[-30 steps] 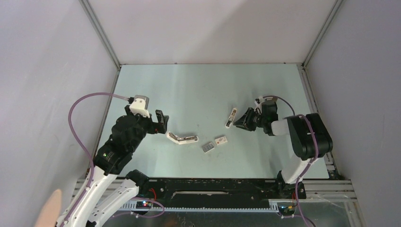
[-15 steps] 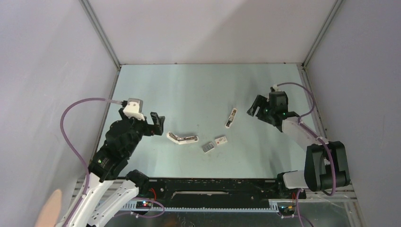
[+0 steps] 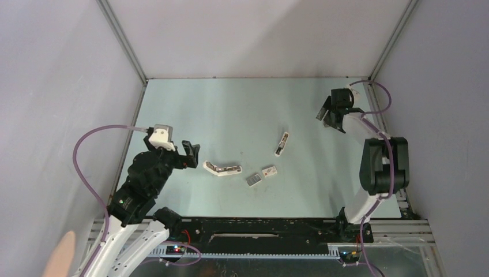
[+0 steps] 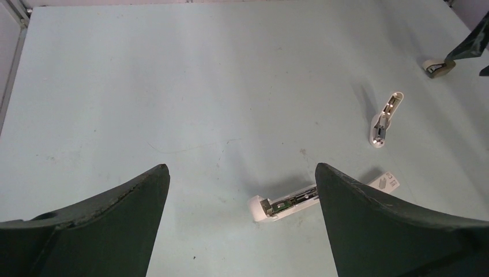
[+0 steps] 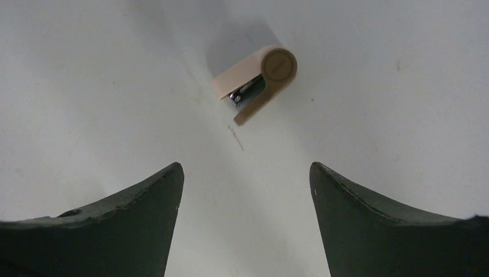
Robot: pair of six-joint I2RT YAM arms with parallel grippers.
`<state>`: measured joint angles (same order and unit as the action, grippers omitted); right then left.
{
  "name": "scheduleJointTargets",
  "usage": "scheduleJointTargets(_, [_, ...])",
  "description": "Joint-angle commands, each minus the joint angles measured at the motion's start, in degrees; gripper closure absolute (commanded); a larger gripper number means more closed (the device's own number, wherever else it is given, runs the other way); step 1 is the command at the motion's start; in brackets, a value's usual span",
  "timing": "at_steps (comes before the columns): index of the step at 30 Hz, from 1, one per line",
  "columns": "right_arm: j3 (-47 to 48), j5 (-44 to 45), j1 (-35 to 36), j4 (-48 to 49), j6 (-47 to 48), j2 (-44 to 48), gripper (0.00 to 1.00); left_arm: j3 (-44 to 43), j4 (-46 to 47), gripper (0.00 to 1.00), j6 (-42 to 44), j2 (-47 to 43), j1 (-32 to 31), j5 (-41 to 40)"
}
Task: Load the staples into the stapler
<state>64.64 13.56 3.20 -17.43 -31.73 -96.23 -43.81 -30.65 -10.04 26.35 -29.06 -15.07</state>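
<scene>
The white stapler (image 3: 222,168) lies hinged open on the table, its metal channel showing (image 4: 285,203). My left gripper (image 3: 193,154) stands just left of it, open and empty (image 4: 241,167). The staples (image 3: 254,179), a small grey block, lie right of the stapler. A white printed box (image 3: 269,171) sits beside them. A second whitish long piece (image 3: 281,144) lies farther back (image 4: 385,118). My right gripper (image 3: 330,118) hovers at the far right back, open with nothing between its fingers (image 5: 246,164). A small beige piece (image 5: 254,83) with metal inside lies on the table ahead of its jaws.
The beige piece (image 4: 438,67) lies near the table's right edge, below the right gripper's dark fingers (image 4: 470,43). Grey walls with metal corner rails close the table on three sides. A hand shows at the bottom left corner (image 3: 60,254).
The right arm swung from beside the second white piece to the far right back, and its jaws opened wide. The left gripper drew slightly left and nearer, still open.
</scene>
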Motion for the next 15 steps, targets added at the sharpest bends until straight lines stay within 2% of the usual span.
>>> scheduleJointTargets(1, [7.34,3.68,-0.69,-3.30,-1.57,-6.70,0.20,-0.16,1.48,0.00,0.09,-1.48,0.82,-1.79])
scheduleJointTargets(10, [14.67,0.38,-2.02,-7.38,-2.54,-14.85,0.38,0.29,1.54,0.00,0.36,-2.73,1.99,-1.20])
scheduleJointTargets(15, [18.45,-0.53,-2.51,-11.18,-2.61,-17.98,0.44,0.50,1.38,0.00,0.55,-3.44,2.25,-1.61])
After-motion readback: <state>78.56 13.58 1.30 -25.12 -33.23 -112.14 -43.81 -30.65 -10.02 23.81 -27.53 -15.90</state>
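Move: The small brown stapler lies about 5 cm ahead of the open right hand and some 3 cm to its right, with the fingertips roughly 7 cm above it. The open white stapler lies about 16 cm to the right hand's left and 5 cm behind it; the staple box is nearer the base, 15 cm back and 20 cm to the left, both on the table some 8 cm down. From the left hand the brown stapler is about 16 cm ahead, 52 cm right and 25 cm below. No contact can be seen yet: the right hand sinks about 5 cm while reaching some 3 cm forward and a touch to the right, slowing as it closes in on the brown stapler. The wrist tips the fingers about 10 degrees more steeply down, and they draw partway together, still leaving a clear gap. ##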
